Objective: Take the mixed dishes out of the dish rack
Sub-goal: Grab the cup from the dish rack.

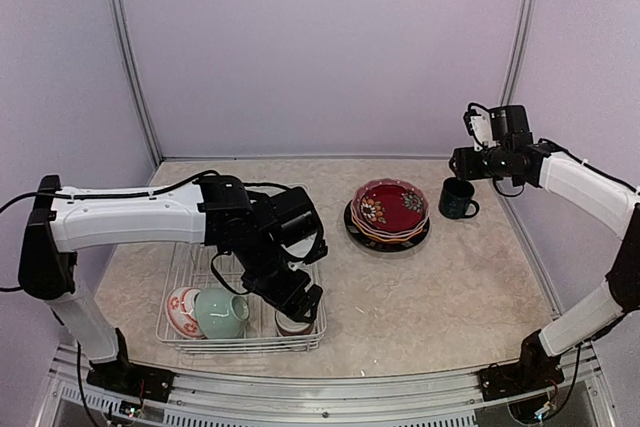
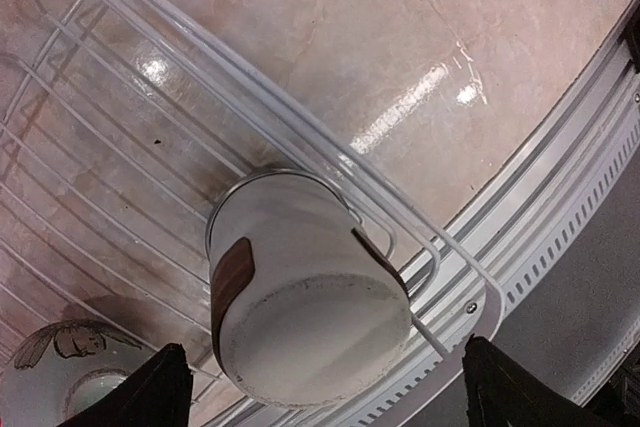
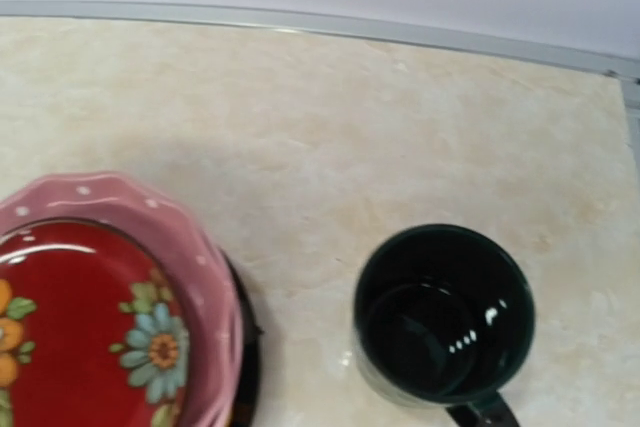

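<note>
The white wire dish rack (image 1: 185, 265) sits at the near left. In its near right corner a brown-white cup (image 2: 310, 297) stands upside down. My left gripper (image 2: 325, 392) is open, one fingertip (image 2: 150, 392) on each side of the cup, with gaps showing on both sides. A pale-green cup (image 1: 222, 312) and a red-patterned white bowl (image 1: 181, 310) lie in the rack's near left part. The dark red floral bowl (image 1: 388, 207) rests on stacked plates (image 1: 352, 224) on the table. The teal cup (image 3: 443, 312) stands upright beside the stack, with my right gripper (image 1: 468, 163) above it; its fingers do not show.
The table's metal front rail (image 2: 560, 237) runs just beyond the rack's corner. The enclosure's back wall (image 1: 320, 47) and side posts bound the table. The pale-green cup lies close to my left finger.
</note>
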Tool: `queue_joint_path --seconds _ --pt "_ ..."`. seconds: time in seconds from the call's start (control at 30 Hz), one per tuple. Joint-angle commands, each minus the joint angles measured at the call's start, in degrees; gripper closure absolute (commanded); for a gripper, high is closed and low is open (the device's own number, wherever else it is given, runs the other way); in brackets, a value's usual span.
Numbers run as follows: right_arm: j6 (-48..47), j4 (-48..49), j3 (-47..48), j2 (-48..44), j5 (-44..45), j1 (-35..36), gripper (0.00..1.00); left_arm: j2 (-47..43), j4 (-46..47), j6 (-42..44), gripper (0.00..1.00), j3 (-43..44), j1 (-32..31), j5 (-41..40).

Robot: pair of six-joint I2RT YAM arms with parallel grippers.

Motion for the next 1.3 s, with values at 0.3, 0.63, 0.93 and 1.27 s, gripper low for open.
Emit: queue_joint_path --seconds 0.3,0.63,0.93,1.27 --pt "0.7 -1.3 -1.1 -3.4 -1.1 1.3 0.35 8.9 -7.4 1.2 0.1 4.2 -2.4 -6.9" --pt "1.2 -0.5 -2.0 -3.2 -2.8 1.2 0.35 8.5 -7.0 0.9 0.35 4.1 -1.6 -7.8" --pt "2.8 0.7 -2.0 -4.0 -8.5 1.5 0.35 -0.5 -5.7 1.0 0.53 3.0 3.1 -7.1" --pt "9.4 10.9 -6.8 -9.9 -24.6 4.4 0.36 -24.1 12.7 -2.4 0.57 -6.5 17.6 2.8"
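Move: The white cup to be grabbed sits base-up in the rack's near right corner, its middle about 7 cm below the left hand, some 2 cm to its left and 1 cm back. At about the cup's depth, the green bowl lies some 17 cm left of that hand and the red-patterned bowl some 25 cm left. The plate stack is about 27 cm ahead and 21 cm right. From the right hand, the cup lies some 30 cm back, 36 cm left and 17 cm below. The left hand sinks about 5 cm over the upturned base of the white cup, its wrist righting itself until the open fingers point straight down, then closes on the cup's sides at the brown patches and, keeping that grip, lifts it some 13 cm out of the rack while swinging forward about 7 cm and some 4 cm left, the fingers tipping over to the right. The empty right hand hovers above the dark mug, then drifts about 5 cm left towards the plate stack, easing back and up. ##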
